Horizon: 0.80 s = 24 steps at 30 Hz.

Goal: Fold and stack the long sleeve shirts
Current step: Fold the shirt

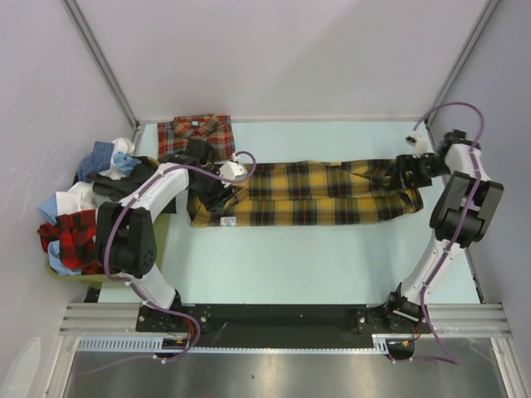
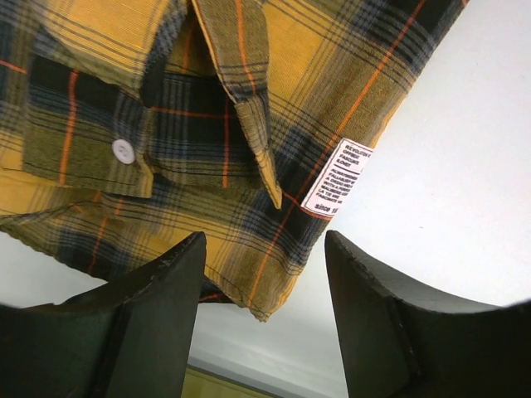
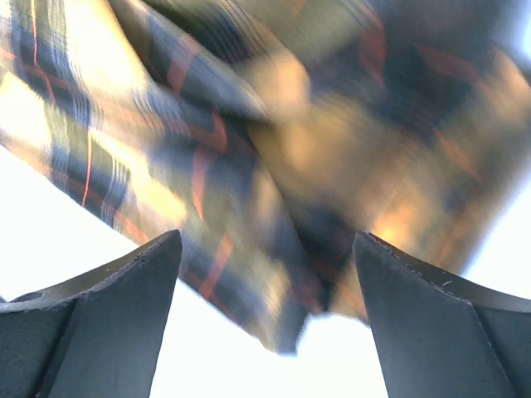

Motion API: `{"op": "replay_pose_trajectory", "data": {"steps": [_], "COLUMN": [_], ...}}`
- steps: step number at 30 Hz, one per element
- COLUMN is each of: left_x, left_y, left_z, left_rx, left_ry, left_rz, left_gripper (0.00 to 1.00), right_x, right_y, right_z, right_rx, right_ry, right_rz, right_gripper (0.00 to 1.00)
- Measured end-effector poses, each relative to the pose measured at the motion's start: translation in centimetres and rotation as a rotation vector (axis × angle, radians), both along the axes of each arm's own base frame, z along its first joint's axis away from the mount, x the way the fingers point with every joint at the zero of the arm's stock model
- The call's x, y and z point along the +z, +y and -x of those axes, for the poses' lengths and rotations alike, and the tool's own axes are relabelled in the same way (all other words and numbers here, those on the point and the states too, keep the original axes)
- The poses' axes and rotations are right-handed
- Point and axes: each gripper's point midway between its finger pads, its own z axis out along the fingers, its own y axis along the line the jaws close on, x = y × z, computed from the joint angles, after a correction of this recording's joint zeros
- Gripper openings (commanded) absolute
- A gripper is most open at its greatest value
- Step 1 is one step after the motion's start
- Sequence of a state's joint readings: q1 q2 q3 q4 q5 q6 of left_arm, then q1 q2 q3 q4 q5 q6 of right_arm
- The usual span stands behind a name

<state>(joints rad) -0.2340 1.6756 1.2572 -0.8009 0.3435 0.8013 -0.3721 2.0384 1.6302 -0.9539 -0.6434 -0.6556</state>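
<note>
The yellow-and-black plaid long sleeve shirt (image 1: 315,192) lies folded into a long strip across the middle of the table. My left gripper (image 1: 217,192) hovers over its hem end. In the left wrist view that gripper (image 2: 264,236) is open, and the shirt's buttoned cuff, white label (image 2: 336,177) and a hem corner show just beyond the fingertips, with no pinch on the cloth. My right gripper (image 1: 408,174) is at the strip's right end. In the right wrist view it (image 3: 266,240) is open, with blurred plaid cloth (image 3: 274,149) past its fingers. The red-orange plaid shirt (image 1: 196,133) lies folded at the back left.
A heap of mixed clothes (image 1: 79,207) fills a yellow-green bin (image 1: 166,236) off the table's left side. Metal frame posts (image 1: 104,62) rise at the back corners. The pale table (image 1: 307,265) runs to the arm bases at the near edge.
</note>
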Motion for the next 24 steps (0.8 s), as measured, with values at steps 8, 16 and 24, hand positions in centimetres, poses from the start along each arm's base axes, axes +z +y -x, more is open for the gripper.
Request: {"op": "replay_pose_trajectory", "data": {"steps": [8,16,24], "left_x": [-1.0,-2.9,-3.9], "left_y": [0.0,0.4,1.6], "left_z": [0.5,1.1,1.6], "left_rx": [-0.002,-0.007,0.008], "left_ry": [0.028,0.082,0.115], "left_rz": [-0.002,-0.023,-0.049], "left_gripper": [0.66,0.68,0.68], "right_x": [1.6,0.9,0.4], "right_y": [-7.9,-3.6,-1.6], "right_z": [5.8,5.9,5.1], "right_rx": [-0.128,0.039,0.163], "right_ry": [-0.011,-0.046,-0.084], "right_rz": [-0.107,-0.153,-0.118], "right_gripper": [0.87,0.83,0.61]}}
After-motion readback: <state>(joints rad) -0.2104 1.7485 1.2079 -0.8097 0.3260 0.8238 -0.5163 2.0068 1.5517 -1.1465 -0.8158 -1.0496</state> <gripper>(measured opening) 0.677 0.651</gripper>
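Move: The shirt's near right corner lies about 7 cm back from the right hand, 3 cm to its right and 4 cm below, with the folded-in sleeve some 5 cm to the hand's left and 1 cm ahead. The near left corner is about 5 cm back, 5 cm left and 6 cm below the left hand; the white label sits 4 cm back and 4 cm right of that hand, the folded red shirt 20 cm ahead and 6 cm left. Right hand swings back-right about 10 cm, returns left, part-closing at its corner; left sinks 4 cm towards its corner. ##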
